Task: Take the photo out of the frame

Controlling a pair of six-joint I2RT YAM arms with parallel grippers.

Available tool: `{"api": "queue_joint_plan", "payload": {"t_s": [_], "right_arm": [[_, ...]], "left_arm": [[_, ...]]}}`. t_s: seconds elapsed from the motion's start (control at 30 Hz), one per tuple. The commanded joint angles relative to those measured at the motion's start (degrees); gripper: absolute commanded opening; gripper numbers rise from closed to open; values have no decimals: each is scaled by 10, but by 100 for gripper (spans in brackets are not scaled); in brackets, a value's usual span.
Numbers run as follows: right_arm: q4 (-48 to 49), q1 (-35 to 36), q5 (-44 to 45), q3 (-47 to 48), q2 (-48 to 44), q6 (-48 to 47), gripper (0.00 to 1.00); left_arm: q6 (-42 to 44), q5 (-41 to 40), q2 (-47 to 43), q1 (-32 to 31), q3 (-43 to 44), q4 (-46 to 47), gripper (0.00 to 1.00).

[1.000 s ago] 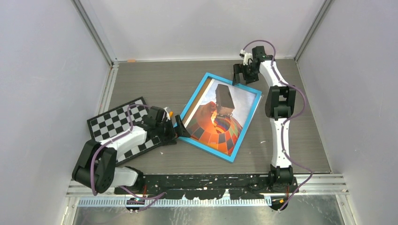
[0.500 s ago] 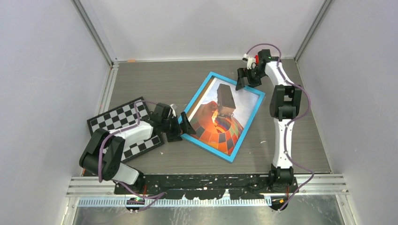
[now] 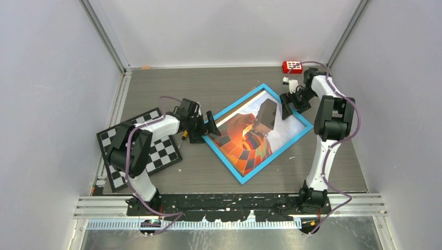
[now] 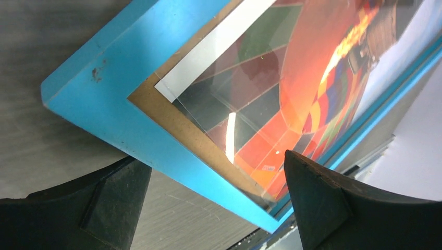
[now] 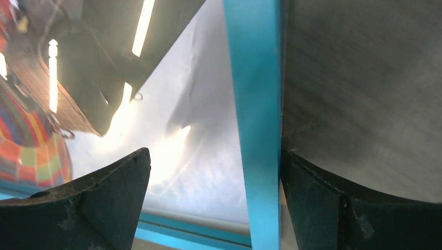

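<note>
The frame [image 3: 224, 159], with a thin bright-blue border, lies skewed in the middle of the table, picture side up. In it sits the photo [image 3: 245, 135] of an orange-red balloon. My left gripper [image 3: 206, 125] stands open at the frame's left corner. In the left wrist view the gripper [image 4: 216, 205] straddles the blue border [image 4: 104, 88]; one finger is over the photo [image 4: 292, 104], and brown backing shows along the edge. My right gripper [image 3: 289, 104] is open at the far right edge. There the gripper [image 5: 216, 208] straddles the border [image 5: 255, 104], its right finger [image 5: 339, 208] against the outer side.
A black-and-white chequered board [image 3: 138, 148] lies at the left under my left arm. A red block [image 3: 292, 66] sits at the back right corner. Grey walls close in the table on three sides.
The frame has swung round and shifted right. My left gripper moved up and right to its left corner. My right gripper moved right, uncovering the red block.
</note>
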Motion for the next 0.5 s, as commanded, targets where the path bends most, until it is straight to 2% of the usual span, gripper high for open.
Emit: {"api": "queue_joint_plan", "payload": {"t_s": [0.0,0.23,0.47], "right_arm": [[-162,22,-51,-115,18,-19,95],[-167,21,-42,-218,-38,-56,95],[-173,23,-38,-286,-70,-76,96]], "left_arm": [[70,-37,73,-7,67,28,100],[101,-37,155,-4,174,6,100],[170,-14,225,-2,291,-31,100]]}}
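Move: The blue frame's middle lies about 26 cm to the right of the left hand and 3 cm ahead, slightly below it; its left corner is 2 cm ahead and 2 cm left, the orange screwdriver some 12 cm left and 2 cm ahead. From the right hand, the frame's middle lies about 20 cm left and 10 cm back, its right corner some 10 cm right and 7 cm back. The photo is still inside. Swivel the frame clockwise between the grippers, both still open astride its rim. Push the left one forward about 12 cm beside the left corner, while the right one sweeps the opposite short side back towards the base, speeding up over some 19 cm. Let the right fingers tip about 30 degrees back towards the base, the left ones about 15. ##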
